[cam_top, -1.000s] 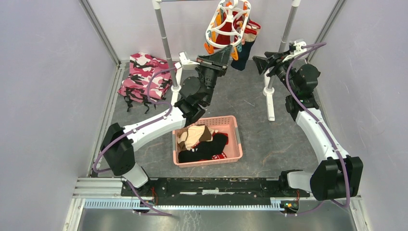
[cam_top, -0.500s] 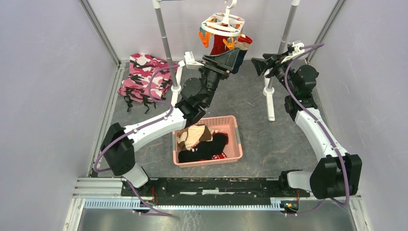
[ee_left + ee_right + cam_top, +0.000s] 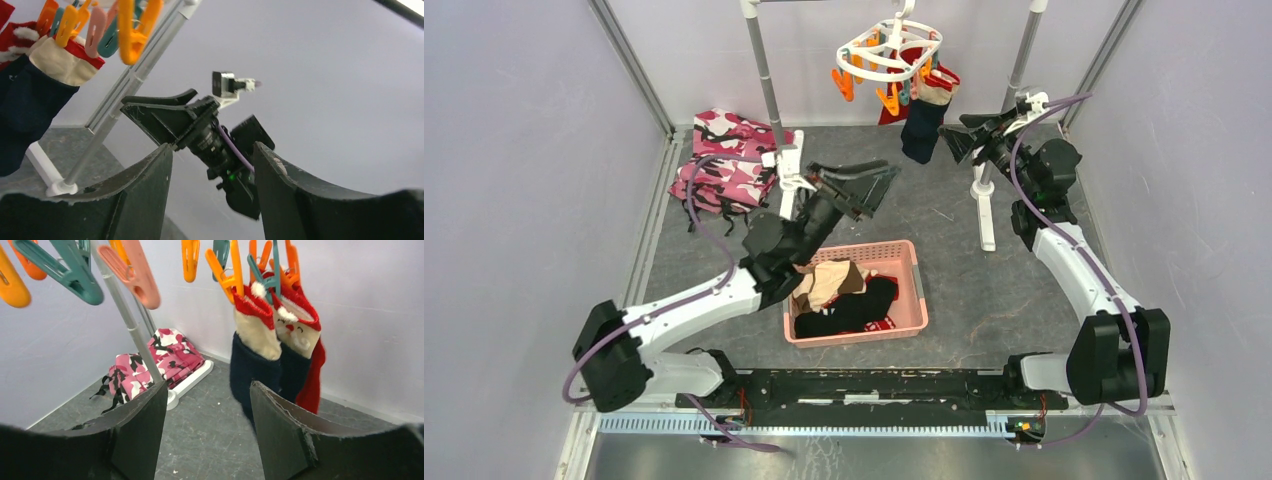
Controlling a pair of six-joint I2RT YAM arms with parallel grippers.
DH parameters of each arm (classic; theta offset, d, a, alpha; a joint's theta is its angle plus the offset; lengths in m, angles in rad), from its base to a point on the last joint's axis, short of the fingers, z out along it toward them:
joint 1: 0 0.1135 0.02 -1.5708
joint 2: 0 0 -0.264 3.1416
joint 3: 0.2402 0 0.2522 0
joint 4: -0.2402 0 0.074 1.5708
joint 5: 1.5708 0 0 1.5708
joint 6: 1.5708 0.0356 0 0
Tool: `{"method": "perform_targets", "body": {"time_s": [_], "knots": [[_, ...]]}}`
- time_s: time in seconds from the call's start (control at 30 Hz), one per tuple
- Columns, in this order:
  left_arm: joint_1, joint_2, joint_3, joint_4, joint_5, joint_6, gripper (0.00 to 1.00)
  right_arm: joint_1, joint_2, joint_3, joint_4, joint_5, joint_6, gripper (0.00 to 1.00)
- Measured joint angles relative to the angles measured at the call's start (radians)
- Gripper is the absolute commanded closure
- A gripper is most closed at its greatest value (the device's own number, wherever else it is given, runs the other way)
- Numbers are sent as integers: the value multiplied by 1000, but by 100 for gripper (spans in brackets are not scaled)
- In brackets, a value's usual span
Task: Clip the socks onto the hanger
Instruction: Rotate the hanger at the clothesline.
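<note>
The white oval hanger (image 3: 887, 50) hangs from the rack at the back, with orange and teal clips (image 3: 227, 267) dangling under it. Clipped to it are socks (image 3: 921, 125): navy ones with beige and red cuffs (image 3: 260, 350) and a red one (image 3: 312, 377). More socks, beige (image 3: 826, 280) and black (image 3: 856, 310), lie in the pink basket (image 3: 911, 290). My left gripper (image 3: 879, 190) is open and empty, low and left of the hanger, above the basket's far edge. My right gripper (image 3: 952, 130) is open just right of the hanging socks, with nothing between its fingers (image 3: 132, 425).
Two grey rack poles (image 3: 767, 80) (image 3: 1014, 75) stand on white feet (image 3: 983, 215). Folded pink camouflage cloth (image 3: 724, 165) lies at the back left. Walls close the cell on the left, right and back. The left wrist view looks at the right gripper (image 3: 170, 112).
My left gripper opened, let go at the hanger's clips and drew back down and left toward the basket. The hanger swung from tilted back to level. My right arm barely moved.
</note>
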Motion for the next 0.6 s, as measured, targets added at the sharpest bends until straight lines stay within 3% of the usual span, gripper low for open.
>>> {"method": "perform_targets", "body": {"time_s": [0.27,0.6], "knots": [[0,-239,-213,-63,97,335,16,10,13,-17,50,-54,10,32],[3,-407,-368,-275,-28,604,13,86,57,-10,74,-85,-31,35]]}}
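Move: The basket of socks lies about 10 cm back from the left gripper, 4 cm to its left and some 40 cm below; the hanger is roughly 20 cm ahead, 2 cm right and 10 cm higher. For the right gripper, the basket is about 24 cm back, 14 cm left and 34 cm down, with the nearest hung navy sock some 12 cm ahead, 3 cm left and at about its height. Draw the empty left gripper further away from the hanger, first back and left, then mainly down and left towards the basket, sinking about 11 cm in all. Roll it some 35 degrees so its left side rises, and open the fingers wider. Meanwhile shift the open right gripper about 5 cm left on the near side of the hung socks, swinging slightly counter-clockwise. ##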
